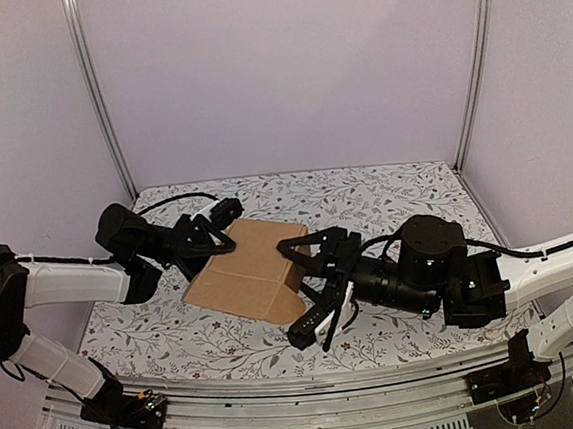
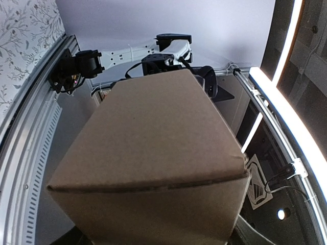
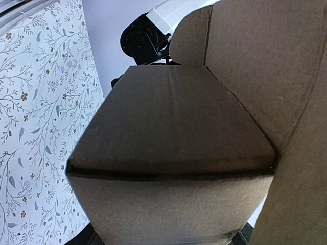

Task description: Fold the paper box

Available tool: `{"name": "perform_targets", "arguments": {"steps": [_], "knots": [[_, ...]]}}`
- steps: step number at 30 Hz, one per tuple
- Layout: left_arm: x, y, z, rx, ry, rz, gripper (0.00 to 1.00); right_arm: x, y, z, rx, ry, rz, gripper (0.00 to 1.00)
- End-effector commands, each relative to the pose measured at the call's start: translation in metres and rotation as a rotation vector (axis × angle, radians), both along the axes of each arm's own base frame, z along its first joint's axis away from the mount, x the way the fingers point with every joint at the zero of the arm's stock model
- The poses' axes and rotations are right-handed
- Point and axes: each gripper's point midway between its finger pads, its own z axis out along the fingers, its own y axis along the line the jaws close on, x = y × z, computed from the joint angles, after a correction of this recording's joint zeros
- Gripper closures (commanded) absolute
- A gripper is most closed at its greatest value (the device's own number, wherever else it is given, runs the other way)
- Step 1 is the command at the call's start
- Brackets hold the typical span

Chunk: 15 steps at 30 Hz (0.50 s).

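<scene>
The paper box (image 1: 246,268) is a brown cardboard body held up in the air above mid-table, between both arms. My left gripper (image 1: 229,242) is at its far left corner, and in the left wrist view the paper box (image 2: 153,153) fills the space between the jaws. My right gripper (image 1: 297,279) grips its right end. In the right wrist view the paper box (image 3: 168,153) spans from finger (image 3: 84,236) to finger, with an open flap (image 3: 286,102) standing up on the right. Most of both grippers' fingers are hidden behind cardboard.
The floral tablecloth (image 1: 395,195) covers the table. Lilac walls with aluminium posts (image 1: 101,100) enclose the back and sides. A metal rail (image 1: 282,391) runs along the near edge by the arm bases.
</scene>
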Motion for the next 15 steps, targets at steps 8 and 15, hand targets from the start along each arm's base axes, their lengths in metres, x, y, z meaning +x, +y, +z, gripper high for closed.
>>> {"name": "perform_targets", "arguments": {"steps": [8, 15], "knots": [[-0.016, 0.012, 0.039, -0.119, -0.148, -0.013, 0.01, 0.011, -0.028, -0.001, 0.036, 0.139, -0.114, 0.5], [0.008, 0.014, 0.036, -0.132, -0.159, 0.063, 0.0, 0.019, -0.058, -0.016, 0.031, 0.274, -0.197, 0.51]]}}
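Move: The paper box hangs between the hands, with a side already gripped by each. Its middle lies about 5 cm right of the left hand and 3 cm back. From the right hand it is roughly 8 cm left and 3 cm ahead. It is near hand height for both, and nothing else stands close by. The left fingers let go of the box's left side, opening wide as that hand rises about 1.5 cm. The right hand keeps its pinch on the other side and carries the box some 4 cm to the right, away from the left hand and slightly forward, turning a little clockwise and rolling so its far side dips, about 10 degrees. ##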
